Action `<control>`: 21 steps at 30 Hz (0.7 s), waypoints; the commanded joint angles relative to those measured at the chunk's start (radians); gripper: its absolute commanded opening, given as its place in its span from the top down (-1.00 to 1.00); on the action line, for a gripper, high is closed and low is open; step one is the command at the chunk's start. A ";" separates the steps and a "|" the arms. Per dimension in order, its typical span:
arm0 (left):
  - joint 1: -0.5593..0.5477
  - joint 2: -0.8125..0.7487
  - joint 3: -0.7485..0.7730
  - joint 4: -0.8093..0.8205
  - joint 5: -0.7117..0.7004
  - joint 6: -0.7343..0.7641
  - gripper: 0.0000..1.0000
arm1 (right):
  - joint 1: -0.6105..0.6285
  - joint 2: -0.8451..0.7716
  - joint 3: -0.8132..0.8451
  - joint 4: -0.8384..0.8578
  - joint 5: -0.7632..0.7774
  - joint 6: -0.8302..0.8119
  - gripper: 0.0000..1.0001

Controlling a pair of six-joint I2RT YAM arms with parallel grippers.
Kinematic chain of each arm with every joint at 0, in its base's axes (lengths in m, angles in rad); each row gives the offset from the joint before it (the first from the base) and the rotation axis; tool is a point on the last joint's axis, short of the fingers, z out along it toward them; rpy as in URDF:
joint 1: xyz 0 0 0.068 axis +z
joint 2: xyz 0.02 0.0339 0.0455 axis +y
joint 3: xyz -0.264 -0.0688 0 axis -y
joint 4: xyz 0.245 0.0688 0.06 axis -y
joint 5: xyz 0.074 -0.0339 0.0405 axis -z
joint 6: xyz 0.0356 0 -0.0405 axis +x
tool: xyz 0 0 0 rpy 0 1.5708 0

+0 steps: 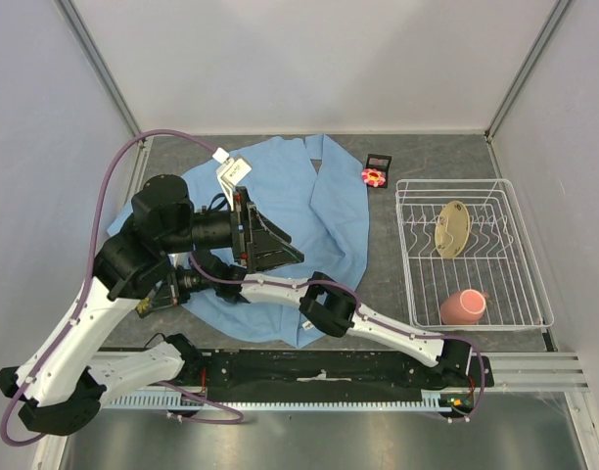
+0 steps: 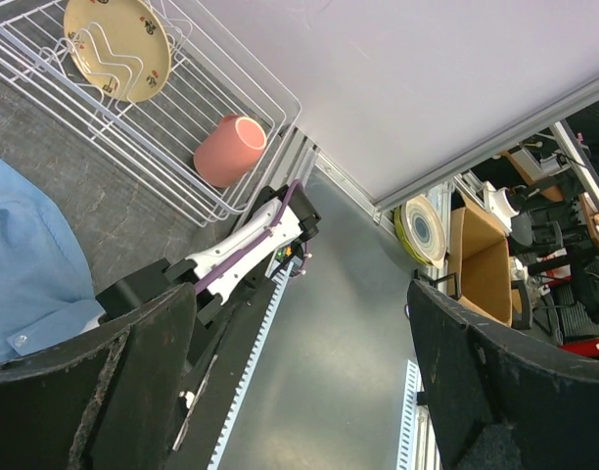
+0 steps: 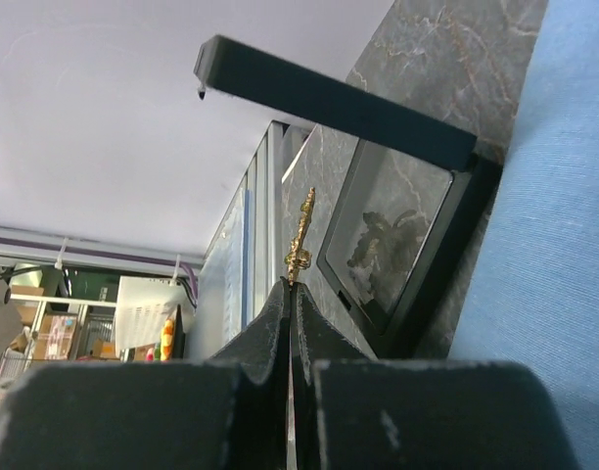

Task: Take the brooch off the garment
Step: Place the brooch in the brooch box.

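Observation:
The garment (image 1: 314,211) is a light blue shirt spread on the grey table, with a strip of it at the left edge of the left wrist view (image 2: 25,274). The brooch (image 1: 374,176), a pink flower, lies at the shirt's right edge beside a small black case (image 1: 380,159). My left gripper (image 1: 285,250) hovers over the shirt's middle, open and empty (image 2: 299,294). My right gripper (image 3: 292,286) is shut on a thin gold emblem (image 3: 299,240), next to an open black case (image 3: 397,225). In the top view its fingertips are visible beside the left arm.
A white wire dish rack (image 1: 456,181) stands at the right and holds a cream plate (image 1: 453,228) and a pink cup (image 1: 463,306); the left wrist view also shows the cup (image 2: 229,149). A white tag is fixed to my left gripper. Walls close in three sides.

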 commanded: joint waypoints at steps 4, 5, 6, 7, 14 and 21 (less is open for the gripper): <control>-0.007 0.003 0.009 0.043 0.022 -0.018 -0.89 | -0.010 0.029 0.049 0.005 0.069 0.001 1.00; -0.009 0.005 0.010 0.043 0.022 -0.017 -0.88 | -0.010 0.029 0.051 0.005 0.069 0.004 1.00; -0.009 0.005 0.012 0.043 0.022 -0.017 -0.88 | -0.011 0.032 0.049 0.006 0.069 0.010 0.99; -0.009 0.008 0.013 0.043 0.023 -0.017 -0.89 | -0.011 0.032 0.052 0.008 0.067 0.013 0.98; -0.014 0.015 0.025 0.043 0.031 -0.007 -0.88 | -0.008 0.035 0.052 0.002 0.052 0.012 0.81; -0.015 0.018 0.022 0.041 0.028 -0.009 -0.89 | -0.011 0.013 0.045 -0.012 0.032 -0.008 0.41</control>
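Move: The right hand holds the gold brooch edge-on, its middle about 2 cm to the left of the hand point. The open brooch box lies some 3 cm ahead, 4 cm to the left and 4 cm below; its raised lid stands about 2 cm ahead, 4 cm left and 3 cm above the hand. The garment's nearest edge is roughly 9 cm ahead, level sideways, 4 cm below. From the left hand the box is about 34 cm left, 5 cm ahead and 40 cm down. With the gold brooch still pinched at its fingertips, the right hand slides forward, level, about 1.5 cm towards the open brooch box, its wrist turning only a few degrees clockwise. There it stops and holds its place just above the box while the fingers open, slowly at first and then faster, to around a quarter of their range, letting go of the brooch. ##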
